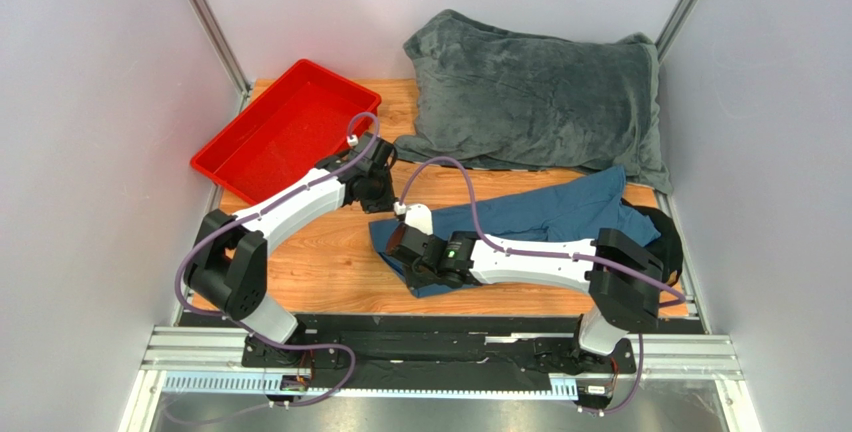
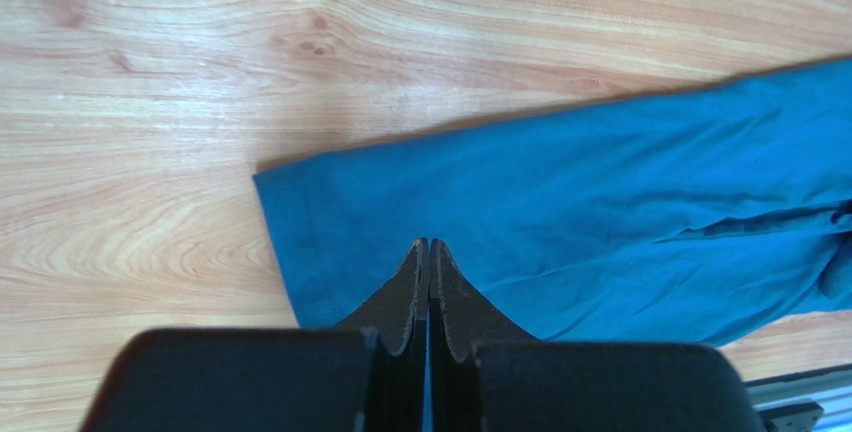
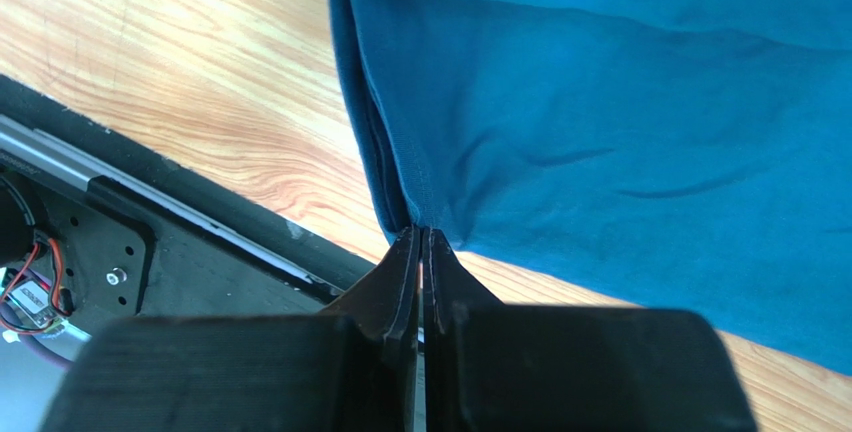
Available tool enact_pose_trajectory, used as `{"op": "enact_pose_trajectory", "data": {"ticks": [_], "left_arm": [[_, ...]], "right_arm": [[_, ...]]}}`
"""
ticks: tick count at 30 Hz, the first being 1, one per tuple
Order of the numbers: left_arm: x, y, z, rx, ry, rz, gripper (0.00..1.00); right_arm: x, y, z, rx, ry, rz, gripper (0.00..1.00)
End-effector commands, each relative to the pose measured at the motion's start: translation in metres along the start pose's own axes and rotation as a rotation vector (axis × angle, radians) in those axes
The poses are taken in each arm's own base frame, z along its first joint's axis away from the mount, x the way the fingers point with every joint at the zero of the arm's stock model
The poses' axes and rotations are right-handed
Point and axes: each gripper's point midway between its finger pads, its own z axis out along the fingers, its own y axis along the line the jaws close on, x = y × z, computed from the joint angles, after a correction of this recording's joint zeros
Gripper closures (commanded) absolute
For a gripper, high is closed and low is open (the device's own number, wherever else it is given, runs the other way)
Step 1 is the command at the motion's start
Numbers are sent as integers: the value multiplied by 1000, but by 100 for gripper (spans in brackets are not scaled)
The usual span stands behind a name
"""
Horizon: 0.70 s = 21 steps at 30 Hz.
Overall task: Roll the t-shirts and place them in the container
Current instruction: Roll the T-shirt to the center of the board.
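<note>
The teal-blue t-shirt (image 1: 545, 214) lies folded into a long strip across the wooden table, its left end near both grippers. My left gripper (image 1: 378, 187) is shut and hovers over that left end, with nothing seen between its jaws in the left wrist view (image 2: 430, 244); the shirt (image 2: 600, 202) spreads out to the right there. My right gripper (image 1: 405, 250) sits at the shirt's near left corner. In the right wrist view it (image 3: 420, 231) is shut, with the corner of the shirt (image 3: 620, 102) pinched at its tips.
A large grey plush blanket (image 1: 540, 97) lies at the back right. A red tray (image 1: 285, 132) stands at the back left. A black cap (image 1: 668, 237) lies at the right edge, behind the right arm. The black base rail (image 3: 200, 242) runs close to the shirt's near edge.
</note>
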Motion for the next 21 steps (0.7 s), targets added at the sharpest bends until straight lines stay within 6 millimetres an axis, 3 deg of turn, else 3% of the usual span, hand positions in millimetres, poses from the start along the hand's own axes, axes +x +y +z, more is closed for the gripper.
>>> {"op": "enact_pose_trajectory", "data": {"ticks": [1,3,4,10,11,16,21], "left_arm": [[2,2,-2,-79,14,-18,100],[2,12,-5,-113,-15,-39,100],[1,15,-7,-118,-23,-41,89],[6,40,-9,-68,-22,-73,66],[1,45,-14,-56,-46,-88,64],[10,57,-7,-7,-21,-107,61],[22,46,10,90,35,-136,55]], "right_arm": [[-17,0,-9,-46,-79,94,97],[-14,-3,-6,-49,-67,100,97],[-14,-2,-5,-53,-65,98,97],[-11,4,1,-72,-47,97,99],[-11,4,1,-71,-48,98,99],[-9,2,4,-63,-41,97,100],[-8,1,3,-60,-40,98,100]]}}
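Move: The T-shirt's far-left corner, where its left edge begins, lies about 5 cm left of the left hand, level with it fore and aft and roughly 7 cm below. The near-left corner, still in the right fingers, is some 15 cm back and 5 cm right of the left hand; the red bin's middle is about 19 cm ahead and 22 cm left of it. From the right hand, the far-left corner is about 15 cm ahead and 9 cm left. Leftward, after a brief half-centimetre drift to the right, the left hand swings about 6 cm, coming some 3 cm back and 3 cm down towards the T-shirt's left edge, its shut, empty fingers opening to nearly half and stopping above the cloth. The right hand keeps its pinch on the near-left corner, easing about a centimetre right and coming back. ##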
